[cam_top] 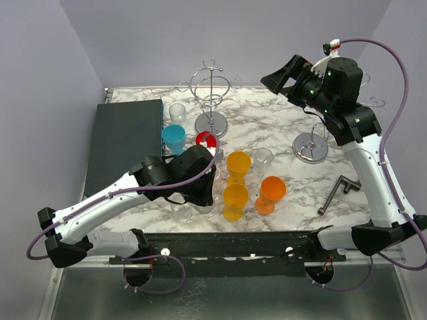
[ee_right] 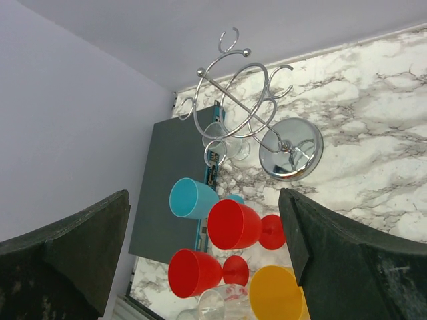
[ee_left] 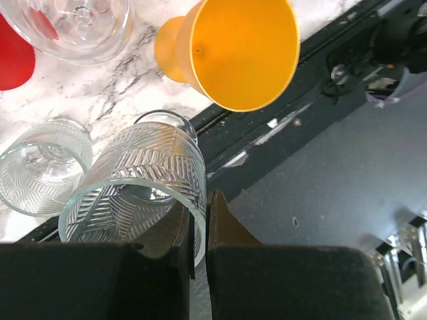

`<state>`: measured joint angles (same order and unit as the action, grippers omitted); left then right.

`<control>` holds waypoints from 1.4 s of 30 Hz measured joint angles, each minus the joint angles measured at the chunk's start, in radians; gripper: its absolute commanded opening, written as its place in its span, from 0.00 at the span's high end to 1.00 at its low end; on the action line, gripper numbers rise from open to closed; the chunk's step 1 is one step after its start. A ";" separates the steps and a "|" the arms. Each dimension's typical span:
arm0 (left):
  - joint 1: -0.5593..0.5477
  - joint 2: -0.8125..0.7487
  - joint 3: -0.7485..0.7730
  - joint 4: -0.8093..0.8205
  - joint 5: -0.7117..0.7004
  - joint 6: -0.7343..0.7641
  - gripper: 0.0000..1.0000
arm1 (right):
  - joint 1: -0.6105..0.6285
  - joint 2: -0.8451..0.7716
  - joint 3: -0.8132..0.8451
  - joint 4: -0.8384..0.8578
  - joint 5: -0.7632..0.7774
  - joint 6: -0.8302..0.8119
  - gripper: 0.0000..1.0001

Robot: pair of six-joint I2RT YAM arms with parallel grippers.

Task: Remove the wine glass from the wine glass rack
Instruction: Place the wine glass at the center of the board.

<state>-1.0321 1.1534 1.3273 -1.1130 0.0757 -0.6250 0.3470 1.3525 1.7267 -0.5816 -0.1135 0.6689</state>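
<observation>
My left gripper is shut on the rim of a clear, ribbed wine glass, one finger inside the bowl and one outside. The glass hangs tilted, well above the front part of the marble table. In the top view this gripper sits among the goblets, well away from the chrome wine glass rack at the back, whose hooks look bare. My right gripper hangs high at the back right, open and holding nothing. Between its jaws, the right wrist view shows the same rack far below.
A second rack base stands under the right arm. Orange goblets, a blue cup, a red goblet and clear glasses crowd the table's middle. A dark board lies at left, a metal tool at right.
</observation>
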 measured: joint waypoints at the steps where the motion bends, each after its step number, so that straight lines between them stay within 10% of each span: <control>1: -0.015 0.011 -0.004 0.001 -0.022 -0.006 1.00 | 0.000 0.000 0.000 0.000 0.002 -0.001 0.00; 42: -0.229 0.242 -0.278 0.253 -0.306 -0.150 0.93 | 0.000 -0.006 -0.048 0.000 0.016 -0.013 0.00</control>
<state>-1.2610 1.3956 1.0489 -0.8604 -0.2302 -0.7746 0.3470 1.3464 1.6791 -0.5816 -0.0975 0.6556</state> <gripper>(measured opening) 0.081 0.998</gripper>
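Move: The clear wine glass, already gripped at its rim by the left hand, is bound for a free spot near the board's front edge, about 1 cm ahead of the hand, level sideways and 24 cm below. A second clear glass stands 9 cm left and 3 cm ahead, a yellow goblet 9 cm right and 4 cm ahead, and a third clear glass 12 cm ahead and 2 cm right. From the right hand the spot is some 25 cm back, 22 cm left, 44 cm below. The held wine glass is carried down towards the gap between the clear glass and the yellow goblet. The left hand sinks about 13 cm, drifting slightly right and easing to a stop, while the wrist rolls its left side up by nearly 20 degrees, bringing the fingers closer to straight down; they keep their pinch on the rim. ##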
